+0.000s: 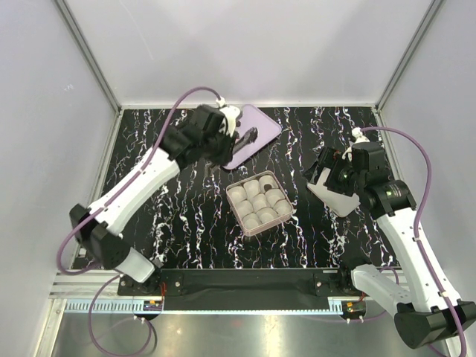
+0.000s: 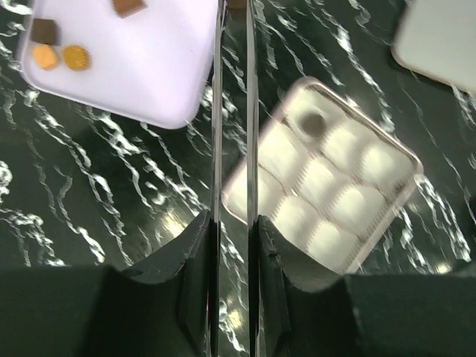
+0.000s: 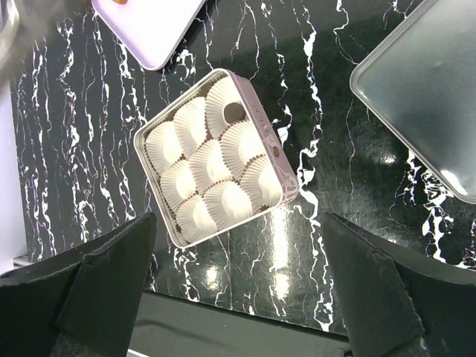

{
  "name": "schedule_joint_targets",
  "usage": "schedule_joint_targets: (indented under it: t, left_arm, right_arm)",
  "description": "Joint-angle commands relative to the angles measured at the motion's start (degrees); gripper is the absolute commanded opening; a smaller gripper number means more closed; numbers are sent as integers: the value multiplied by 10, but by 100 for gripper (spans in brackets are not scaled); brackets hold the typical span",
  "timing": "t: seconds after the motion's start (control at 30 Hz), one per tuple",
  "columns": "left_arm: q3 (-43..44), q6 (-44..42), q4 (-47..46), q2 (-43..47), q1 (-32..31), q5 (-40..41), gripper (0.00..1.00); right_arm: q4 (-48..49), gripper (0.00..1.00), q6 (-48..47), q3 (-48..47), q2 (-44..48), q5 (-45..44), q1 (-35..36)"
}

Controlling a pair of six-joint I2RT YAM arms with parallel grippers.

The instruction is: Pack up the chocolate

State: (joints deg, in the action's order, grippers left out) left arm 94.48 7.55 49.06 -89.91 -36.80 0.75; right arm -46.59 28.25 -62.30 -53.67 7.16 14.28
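Note:
My left gripper (image 2: pixel 233 22) has two long thin blades set close together, and a small brown piece of chocolate (image 2: pixel 236 4) shows pinched between them at the view's top edge. Beside it, several more chocolate pieces (image 2: pixel 46 56), dark brown and orange, lie on a lavender plate (image 2: pixel 149 67). From above, the left gripper (image 1: pixel 245 138) hangs over that plate (image 1: pixel 260 126). A pink box (image 1: pixel 246 222) holds white paper cups, and one cup has a dark chocolate piece (image 3: pixel 234 111) in it. My right gripper (image 3: pixel 249 297) stands wide open with nothing in it, above the table near the box (image 3: pixel 279 160).
A pale lid (image 3: pixel 424 89) lies flat on the black marbled table to the right of the box, under the right arm (image 1: pixel 387 197). White walls and metal posts close in the table at the back and sides.

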Motion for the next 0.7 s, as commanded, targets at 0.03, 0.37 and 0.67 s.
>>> schedule_joint_targets:
  t: [0.03,0.37,0.67]
  left_arm:
    - [-77,20,29,43,-45,-4,20]
    - [-154,57,9,70,-89,2,24]
    - [-155,57,24,44,-99,-3,26]
  right_arm:
    - [-5,100,-4,-15,12,-13,0]
    - [-12,100,2,-26,16,-7,0]
    - [-11,100,1,-21,19,-10,0]
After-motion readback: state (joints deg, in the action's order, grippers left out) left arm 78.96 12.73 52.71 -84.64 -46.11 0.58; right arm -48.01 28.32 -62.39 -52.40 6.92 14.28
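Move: The left hand already holds the metal tongs, whose tips reach out ahead and to its right with a brown chocolate between them. The box of paper cups is centred about 9 cm back and 9 cm right of this hand, some 24 cm below; the chocolate already in it sits 3 cm back and 12 cm right. The lilac tray's middle is 15 cm ahead and 4 cm right. From the right hand the box is 18 cm left and about 1 cm back. The left hand carries the pinched chocolate away from the tray to the box, swinging quickly back about 9 cm and sinking some 7 cm, the backward part leading, while the wrist tips the tongs a good 10 degrees steeper. It then all but stops with the tong tips above the far-left part of the box, near the chocolate already in there, the gripper keeping its squeeze on the tongs so the chocolate stays held and isn't yet set down. ##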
